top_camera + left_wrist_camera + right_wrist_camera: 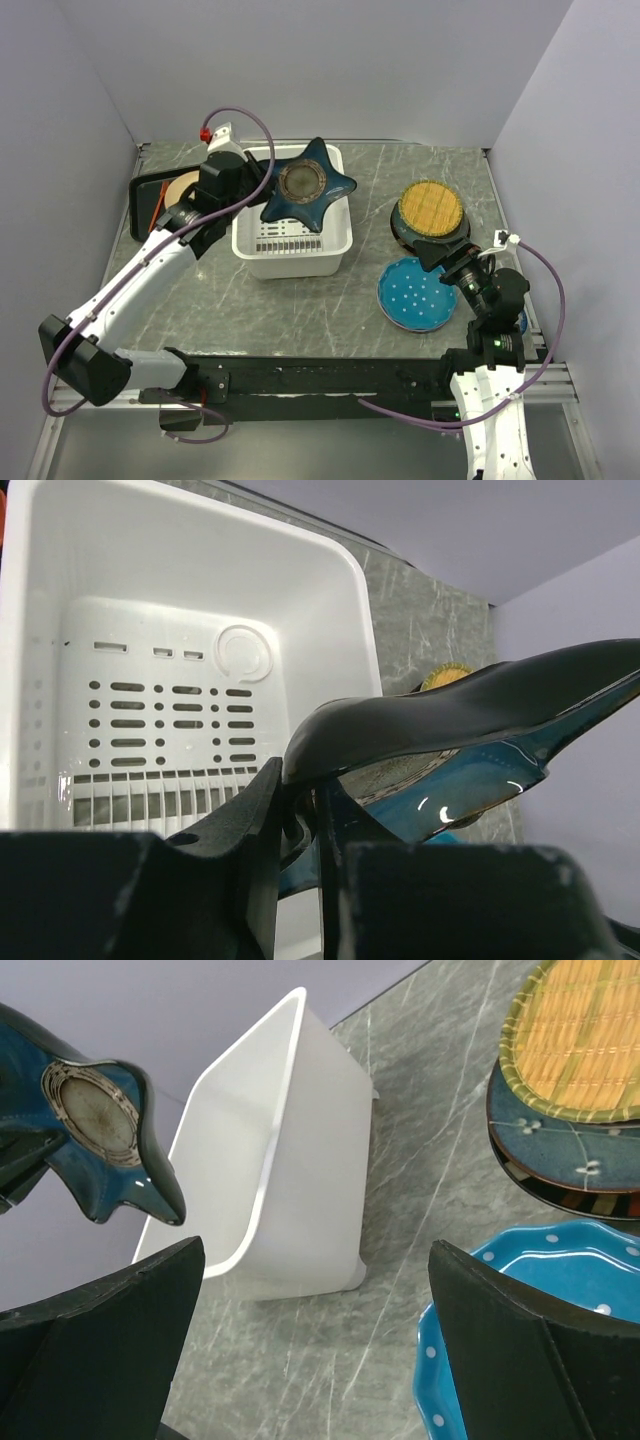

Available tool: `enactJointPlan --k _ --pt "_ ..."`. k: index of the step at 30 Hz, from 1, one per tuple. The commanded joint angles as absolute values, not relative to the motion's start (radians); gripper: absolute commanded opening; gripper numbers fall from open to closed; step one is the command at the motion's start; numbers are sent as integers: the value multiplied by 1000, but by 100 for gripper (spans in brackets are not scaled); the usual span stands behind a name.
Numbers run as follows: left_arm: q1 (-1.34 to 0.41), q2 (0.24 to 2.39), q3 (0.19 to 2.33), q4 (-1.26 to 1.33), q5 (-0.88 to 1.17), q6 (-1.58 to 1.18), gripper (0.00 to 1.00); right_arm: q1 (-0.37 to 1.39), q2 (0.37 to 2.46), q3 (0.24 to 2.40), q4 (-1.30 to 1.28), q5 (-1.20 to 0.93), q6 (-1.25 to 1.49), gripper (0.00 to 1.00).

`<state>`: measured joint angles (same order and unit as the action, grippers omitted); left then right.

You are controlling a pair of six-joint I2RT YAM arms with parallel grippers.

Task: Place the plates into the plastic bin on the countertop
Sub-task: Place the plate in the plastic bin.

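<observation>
My left gripper (pixel 258 203) (pixel 305 802) is shut on one arm of the blue star-shaped plate (pixel 305 190) (pixel 480 730) (pixel 100 1140), holding it tilted above the white plastic bin (pixel 295 262) (pixel 200 600) (pixel 300 1180); only the bin's slotted bottom shows inside it. On the countertop (pixel 300 310) to the right lies a teal dotted plate (pixel 417 294) (pixel 540 1290). Behind it a yellow woven-look plate (pixel 431 208) (pixel 590 1040) tops a stack with a dark teal plate (pixel 560 1140) under it. My right gripper (pixel 435 255) (pixel 315 1330) hangs open between the stack and the dotted plate, holding nothing.
A flat black tray (pixel 145 205) lies left of the bin with a tan plate (pixel 180 185) on it, partly hidden by my left arm. Grey walls close in the counter at the back and on both sides.
</observation>
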<state>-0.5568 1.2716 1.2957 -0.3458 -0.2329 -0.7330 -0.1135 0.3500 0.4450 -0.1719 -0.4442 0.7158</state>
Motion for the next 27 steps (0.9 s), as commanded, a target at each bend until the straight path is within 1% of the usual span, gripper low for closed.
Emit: enactJointPlan --k 1,15,27 --pt "-520 1287 1416 -201 -164 -750 1 -107 347 440 -140 -425 698 100" --pt "-403 1459 1491 -252 -43 -781 1 -101 393 426 -97 -431 698 100" --pt "-377 1519 1465 -241 -51 -781 1 -101 390 422 -100 -428 693 100"
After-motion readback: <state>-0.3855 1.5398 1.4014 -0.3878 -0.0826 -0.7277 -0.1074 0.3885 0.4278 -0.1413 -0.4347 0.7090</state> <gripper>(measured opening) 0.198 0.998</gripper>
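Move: My left hand already holds the blue star plate high over the near part of the plastic bin. The bin's middle lies about 14 cm ahead, 4 cm to my right and some 24 cm below. The black tray is roughly 19 cm ahead and 21 cm left, and the bamboo plate on its stack about 17 cm ahead and 37 cm right, both nearly 30 cm below. From my right hand the bin is some 26 cm ahead, 29 cm left and 17 cm down. I carry the star plate on over the bin with my left hand, at first almost level forward, then sloping ever more steeply down towards the bin and easing off at the end: about 7 cm forward and as much down, with a slight drift left. On the way I tip my fingers some 10 degrees farther down, keeping my pinch on the plate's arm. ##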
